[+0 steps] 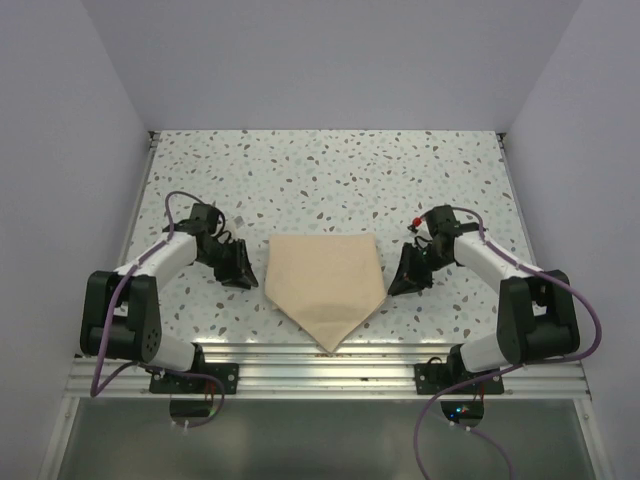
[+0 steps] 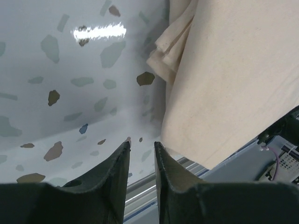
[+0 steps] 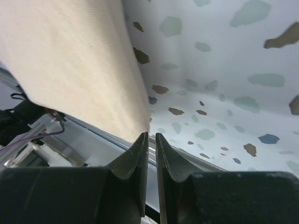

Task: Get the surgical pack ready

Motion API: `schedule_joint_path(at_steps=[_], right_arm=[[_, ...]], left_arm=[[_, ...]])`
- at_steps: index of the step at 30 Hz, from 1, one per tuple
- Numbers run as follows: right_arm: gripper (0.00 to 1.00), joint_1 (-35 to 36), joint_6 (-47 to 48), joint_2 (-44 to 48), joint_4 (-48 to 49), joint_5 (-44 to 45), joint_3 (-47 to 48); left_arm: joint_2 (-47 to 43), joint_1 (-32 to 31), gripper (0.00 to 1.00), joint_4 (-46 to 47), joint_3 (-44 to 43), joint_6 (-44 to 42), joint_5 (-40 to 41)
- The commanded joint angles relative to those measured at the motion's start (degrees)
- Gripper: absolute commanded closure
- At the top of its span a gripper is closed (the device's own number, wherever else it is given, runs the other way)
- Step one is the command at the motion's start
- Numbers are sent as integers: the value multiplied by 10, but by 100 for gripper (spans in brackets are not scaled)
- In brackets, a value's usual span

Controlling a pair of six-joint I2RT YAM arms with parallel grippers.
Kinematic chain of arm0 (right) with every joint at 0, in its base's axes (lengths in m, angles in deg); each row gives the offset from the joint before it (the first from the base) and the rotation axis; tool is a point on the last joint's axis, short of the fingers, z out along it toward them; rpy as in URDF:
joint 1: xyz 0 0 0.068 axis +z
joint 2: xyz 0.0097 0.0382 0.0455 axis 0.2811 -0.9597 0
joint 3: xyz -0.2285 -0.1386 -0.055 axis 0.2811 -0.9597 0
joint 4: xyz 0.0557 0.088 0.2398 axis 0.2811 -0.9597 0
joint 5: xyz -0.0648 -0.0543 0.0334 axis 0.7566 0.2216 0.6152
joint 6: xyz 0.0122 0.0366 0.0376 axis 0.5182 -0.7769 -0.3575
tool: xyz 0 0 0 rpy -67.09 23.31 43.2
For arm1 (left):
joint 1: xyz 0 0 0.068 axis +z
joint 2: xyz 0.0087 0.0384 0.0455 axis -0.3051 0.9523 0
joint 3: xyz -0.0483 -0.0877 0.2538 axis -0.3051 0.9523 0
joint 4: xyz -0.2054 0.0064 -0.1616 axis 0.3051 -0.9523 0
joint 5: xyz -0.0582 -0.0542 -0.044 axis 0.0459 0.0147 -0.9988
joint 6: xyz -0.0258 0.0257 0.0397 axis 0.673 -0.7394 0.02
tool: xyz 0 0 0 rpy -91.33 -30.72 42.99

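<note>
The surgical pack (image 1: 325, 280) is a folded tan cloth bundle lying flat mid-table, its point toward the near edge. No tin, instruments or gauze show. My left gripper (image 1: 240, 272) rests low just left of the bundle. In the left wrist view its jaws (image 2: 141, 143) stand apart with nothing between them, and the cloth (image 2: 233, 84) lies to their right, layered edges showing. My right gripper (image 1: 403, 283) sits just right of the bundle. Its jaws (image 3: 152, 134) are a narrow slit apart and hold nothing, with the cloth's edge (image 3: 70, 60) beside the left fingertip.
The speckled terrazzo table (image 1: 330, 170) stretches behind the bundle, walled on three sides. An aluminium rail (image 1: 330, 372) runs along the near edge, just beyond the cloth's point. Purple cables (image 1: 175, 205) loop off both arms.
</note>
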Motion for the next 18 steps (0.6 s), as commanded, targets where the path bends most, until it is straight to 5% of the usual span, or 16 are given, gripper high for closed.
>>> schedule_joint_path(at_steps=[1, 13, 18], right_arm=[[84, -2, 25, -5, -68, 62, 9], [84, 71, -112, -98, 111, -65, -31], [82, 67, -139, -160, 117, -61, 42]], left_arm=[[11, -15, 69, -28, 22, -15, 8], [87, -132, 72, 2, 12, 0, -85], [70, -133, 70, -20, 26, 4, -54]])
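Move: The left side corner of the folded wrap lies about 5 cm right and 1 cm back of the left hand, some 4 cm below. Its right side corner is about 3 cm left and 1 cm back of the right hand, 5 cm below. The near tip lies 21 cm right and 16 cm back from the left hand; the far right corner, 4 cm left and 14 cm ahead of the right hand. Left hand sweeps back about 7 cm, right and down; right hand sinks 4 cm, easing left, both meeting the wrap's sides. ##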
